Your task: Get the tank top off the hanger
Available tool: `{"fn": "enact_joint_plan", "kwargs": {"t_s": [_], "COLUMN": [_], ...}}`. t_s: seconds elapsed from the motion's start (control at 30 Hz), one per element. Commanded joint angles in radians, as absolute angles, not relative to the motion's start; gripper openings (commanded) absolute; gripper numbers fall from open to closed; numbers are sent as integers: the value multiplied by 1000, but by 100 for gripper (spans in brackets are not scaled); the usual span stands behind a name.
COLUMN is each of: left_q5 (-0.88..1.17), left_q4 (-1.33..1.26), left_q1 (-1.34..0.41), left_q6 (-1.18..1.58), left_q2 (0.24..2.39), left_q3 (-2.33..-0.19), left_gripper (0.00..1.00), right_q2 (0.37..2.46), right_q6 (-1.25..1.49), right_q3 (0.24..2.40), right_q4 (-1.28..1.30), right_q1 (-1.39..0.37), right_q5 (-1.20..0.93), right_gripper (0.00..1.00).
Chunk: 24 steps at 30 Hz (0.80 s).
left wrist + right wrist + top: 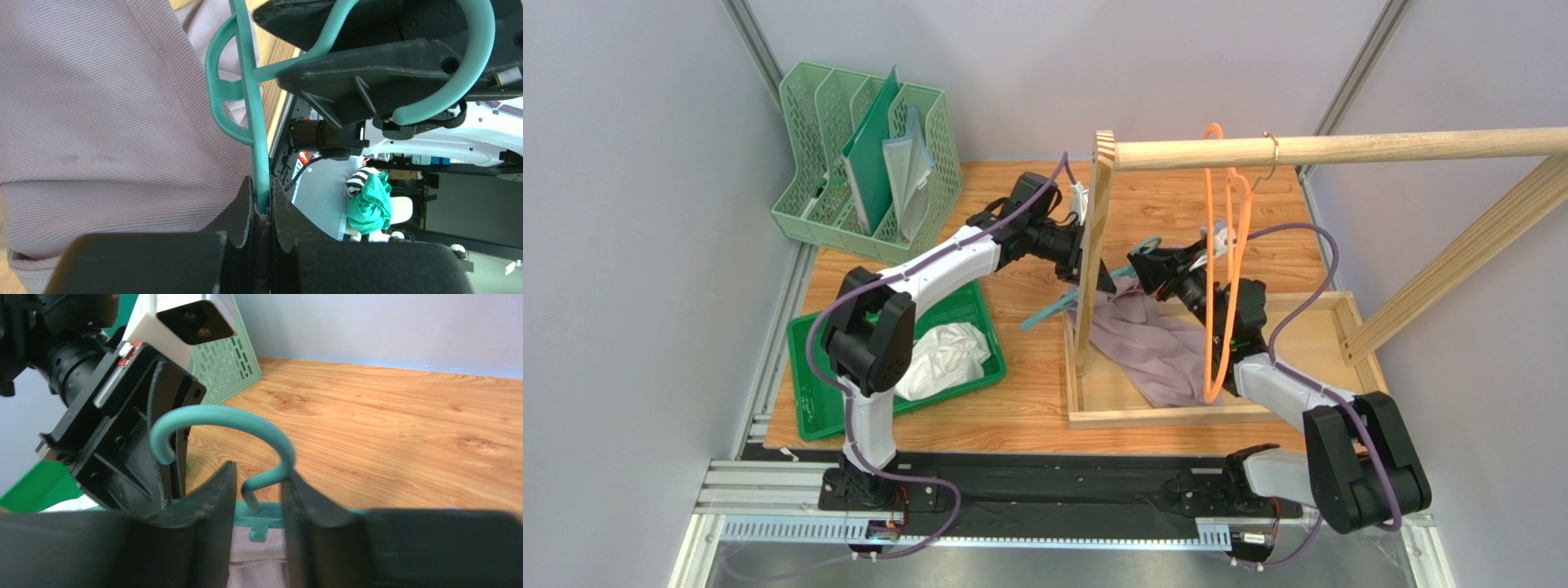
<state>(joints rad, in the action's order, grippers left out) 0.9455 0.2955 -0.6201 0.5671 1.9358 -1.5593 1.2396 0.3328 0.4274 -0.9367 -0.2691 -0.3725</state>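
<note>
A teal hanger (1051,309) slants across the wooden rack's post, and a mauve ribbed tank top (1149,343) droops from it into the rack's base. My left gripper (263,205) is shut on the hanger's thin bar (258,122), with the tank top (92,122) just to its left. My right gripper (258,499) is at the hanger's hook (245,419). Its fingers (215,502) straddle the hook's neck: one pad touches the hook and a gap shows on the other side. The tank top's neckline (258,557) sits below, between the fingers.
A wooden rack with a top rod (1382,150) carries orange hangers (1222,245) close to my right arm. Its post (1093,245) crosses in front of the left gripper in the top view. A green file organizer (873,159) stands at the back left, and a green tray (817,404) with white cloth lies front left.
</note>
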Motion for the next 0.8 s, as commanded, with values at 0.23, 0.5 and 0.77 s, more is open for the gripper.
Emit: {"fn": "enact_joint_plan", "kwargs": {"t_s": [0.23,0.5,0.77], "left_q5": [965,622,356], "left_q4": [285,442,543], "left_q1": [-637,-637,-627], "left_q6": [548,397,325], "left_q2": [1902,1773,1672], "left_q3": [-1608,-1612,-1666], "left_gripper": [0,43,47], "right_q2": [1332,1240,1233], "right_q6": [474,502,626], "right_q3": [466,437,560], "right_q4": [-1039,-861,-664], "right_q1": [-290,-298,-314], "right_q5": [-279,-81,139], "right_gripper": [0,0,0]}}
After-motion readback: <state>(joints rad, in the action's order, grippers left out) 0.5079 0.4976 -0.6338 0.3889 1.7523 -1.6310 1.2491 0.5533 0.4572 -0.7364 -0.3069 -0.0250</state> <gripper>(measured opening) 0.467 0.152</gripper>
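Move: Just ahead of the right fingers, about 1 cm out and level with them, the teal hanger's hook neck stands between the still-parted pads. The tank top bunches on the hanger some 12 cm below that hand, roughly 3 cm back and 1 cm right; the orange hanger hangs about 8 cm right of it, 4 cm back and 10 cm higher. From the left hand, already pinching one teal arm, the neck lies some 5 cm right, 3 cm ahead and 1 cm up. Closing on the hook neck, the right fingers reach 1 cm forward and pinch it, then take it down and to the right by about 4 cm while the wrist turns clockwise and tips downward. The left hand keeps its pinch while easing slightly forward and down, then opens, lets go of the teal arm and pulls away up, left and forward, some 5 cm above its lowest point, tilting its fingers upward. ##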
